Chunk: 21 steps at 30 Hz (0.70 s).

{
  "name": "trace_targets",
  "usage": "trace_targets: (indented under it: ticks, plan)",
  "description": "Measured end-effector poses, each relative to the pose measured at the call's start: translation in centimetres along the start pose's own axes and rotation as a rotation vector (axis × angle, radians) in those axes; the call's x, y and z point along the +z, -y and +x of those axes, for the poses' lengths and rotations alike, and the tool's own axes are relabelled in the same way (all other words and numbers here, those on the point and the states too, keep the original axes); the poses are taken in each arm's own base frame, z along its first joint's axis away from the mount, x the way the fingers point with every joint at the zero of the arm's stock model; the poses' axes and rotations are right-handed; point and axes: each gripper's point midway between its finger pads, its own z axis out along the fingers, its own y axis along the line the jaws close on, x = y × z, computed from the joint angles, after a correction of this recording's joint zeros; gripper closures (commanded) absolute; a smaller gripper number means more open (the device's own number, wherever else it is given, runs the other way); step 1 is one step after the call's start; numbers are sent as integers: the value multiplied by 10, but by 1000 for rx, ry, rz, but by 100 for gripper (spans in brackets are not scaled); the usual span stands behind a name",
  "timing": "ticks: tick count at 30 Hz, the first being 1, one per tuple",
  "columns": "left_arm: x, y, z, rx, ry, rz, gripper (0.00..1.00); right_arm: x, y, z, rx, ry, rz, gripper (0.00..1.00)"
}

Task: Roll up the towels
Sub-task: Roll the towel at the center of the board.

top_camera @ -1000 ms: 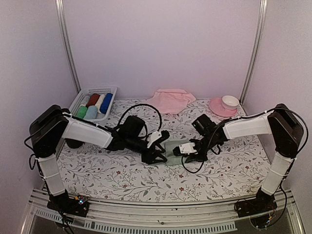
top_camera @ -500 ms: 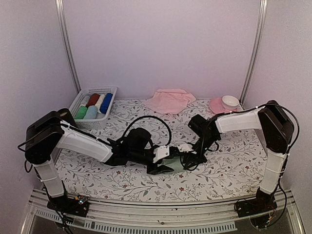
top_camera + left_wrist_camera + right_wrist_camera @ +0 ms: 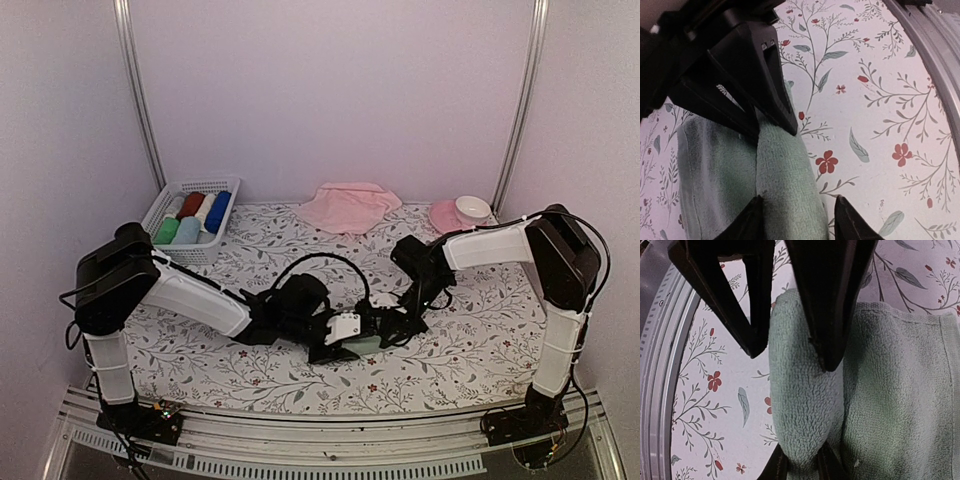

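Observation:
The pale mint green towel (image 3: 368,345) lies near the table's front centre, its near edge turned into a roll (image 3: 805,405), also seen in the left wrist view (image 3: 785,175). My right gripper (image 3: 801,447) is shut on one end of that roll and sits at the towel's right in the top view (image 3: 393,328). My left gripper (image 3: 799,199) straddles the roll's other end with its jaws apart and a small gap on the outer side; it sits at the towel's left (image 3: 348,338). The pale pink towel (image 3: 347,207) lies crumpled at the back centre.
A white basket (image 3: 222,240) with several rolled cloths stands at the back left. A pink saucer (image 3: 443,222) with a white cup (image 3: 472,208) stands at the back right. The table's metal front rail (image 3: 655,390) runs close to the roll.
Both grippers and the mint towel have moved toward the table's front edge. The left arm has reached further right, and the two grippers now meet closely over the towel.

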Motion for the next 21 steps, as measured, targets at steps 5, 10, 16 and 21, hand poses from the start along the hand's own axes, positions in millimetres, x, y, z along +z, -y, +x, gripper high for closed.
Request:
trace_targets:
  ticks: [5, 10, 16, 21]
  plan:
    - [4, -3, 0, 12, -21, -19, 70, -1, 1, 1, 11, -1, 1, 83]
    - [13, -5, 5, -6, -41, -20, 89, -3, 3, 3, 33, 0, 8, 71]
    - [18, -10, 0, -70, -54, -19, 94, -15, 10, 4, 39, 10, 51, 58]
    - [17, -12, 4, -154, -54, -15, 94, -39, 11, -4, 8, 55, 111, 52]
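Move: The green towel's roll runs left-right between the two hands. Its middle lies about 5 cm to the left hand's right, some 1 cm ahead and 1 or 2 cm lower, with its near end already between the open left fingers. From the right hand, which already grips the other end, that middle is about 5 cm to the left and level. The towel's flat, unrolled part lies about 6 cm ahead of the left hand, 5 cm to its right and 3 cm lower. The left fingers close from half open and pinch the left end of the roll, that hand easing about 2 cm forward and right and 1 cm down. Once they have nearly shut, the right fingers open and let go of the other end, and the right hand goes up some 3 cm while drawing forward and a little right. ##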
